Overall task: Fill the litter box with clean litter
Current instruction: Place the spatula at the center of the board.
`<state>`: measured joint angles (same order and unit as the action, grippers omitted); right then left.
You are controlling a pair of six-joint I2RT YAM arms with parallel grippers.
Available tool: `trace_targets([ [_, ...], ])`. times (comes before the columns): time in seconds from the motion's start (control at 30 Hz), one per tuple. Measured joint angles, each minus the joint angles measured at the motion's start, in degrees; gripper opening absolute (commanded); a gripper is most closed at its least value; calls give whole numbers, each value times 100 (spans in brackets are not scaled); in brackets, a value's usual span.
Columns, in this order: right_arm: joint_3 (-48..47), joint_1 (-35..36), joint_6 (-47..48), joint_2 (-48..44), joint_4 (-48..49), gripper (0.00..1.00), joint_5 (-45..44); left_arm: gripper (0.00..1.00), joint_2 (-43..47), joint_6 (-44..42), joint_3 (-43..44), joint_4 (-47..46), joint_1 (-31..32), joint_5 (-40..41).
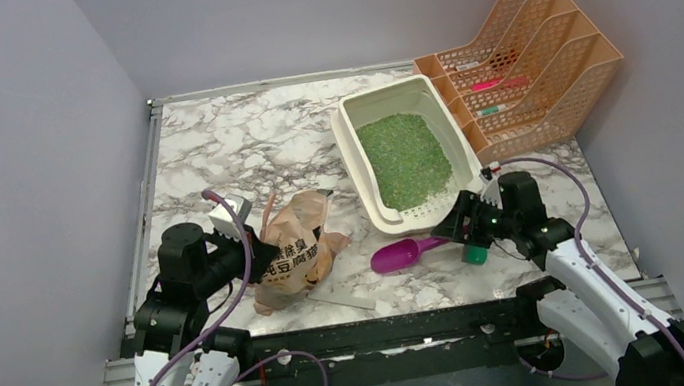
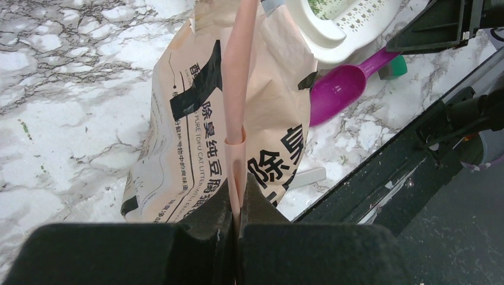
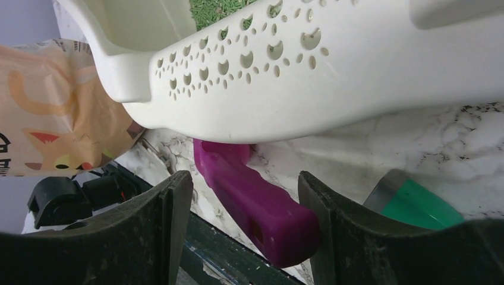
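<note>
The cream-white litter box (image 1: 348, 142) stands at the back right of the marble table, its floor covered with green clean litter (image 1: 404, 159). From the right wrist, its perforated wall (image 3: 333, 77) looms close, with litter (image 3: 214, 7) showing over the rim. My right gripper (image 1: 454, 228) (image 3: 242, 184) is open at the box's near end. The magenta scoop's handle (image 3: 261, 214) lies between its fingers, against the right one, with a gap on the left. My left gripper (image 1: 251, 256) (image 2: 239, 208) is shut on the pink handle strip of the tan paper bag (image 1: 296, 250) (image 2: 178, 136).
The scoop (image 1: 402, 254) (image 2: 339, 89) lies on the table between the bag and the box. A green-capped object (image 1: 475, 255) (image 3: 416, 205) sits beside my right gripper. An orange mesh file rack (image 1: 521, 57) stands right of the box. A flat pale strip (image 1: 343, 299) lies under the bag.
</note>
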<state>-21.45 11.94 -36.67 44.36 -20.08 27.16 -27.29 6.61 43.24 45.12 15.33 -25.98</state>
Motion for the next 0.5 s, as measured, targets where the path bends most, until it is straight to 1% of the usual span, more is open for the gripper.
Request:
trace_targets([
  [0.2,-7,0,28,11,-105,78,-111,0,-2,0,0,0,0,0],
  [0.23,-28,0,28,13,-160,80,-160,0,-2,0,0,0,0,0],
  [0.27,-76,0,31,20,-243,85,-219,0,-4,2,0,0,0,0],
  [0.3,-138,0,31,24,-295,86,-271,0,-7,0,0,0,0,0],
  [0.37,-302,0,35,22,-385,88,-426,0,-20,0,0,-2,0,0],
  [0.5,-678,0,33,20,-505,89,-732,0,-24,0,0,-2,0,0],
])
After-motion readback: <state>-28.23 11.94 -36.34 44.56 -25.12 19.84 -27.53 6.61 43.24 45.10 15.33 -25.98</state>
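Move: The spatula, already let go, lies on the board with its handle end between my open right fingers. Its middle is about 6 cm left of that hand, 3 cm back and 3 cm below. The litter box's middle is some 14 cm ahead and 5 cm left, the green block 5 cm back and 4 cm right, the white strip 22 cm left and 11 cm back. From my left hand the spatula is about 27 cm right, 2 cm ahead and 15 cm lower. I spread my right fingers wider around the spatula's handle end, the hand first easing slightly right almost in place. Then I draw it up and forward off the board, about 2 cm each way and a bit to the right, towards the litter box's near rim, turning slightly clockwise; the handle end stays close beside one finger. ##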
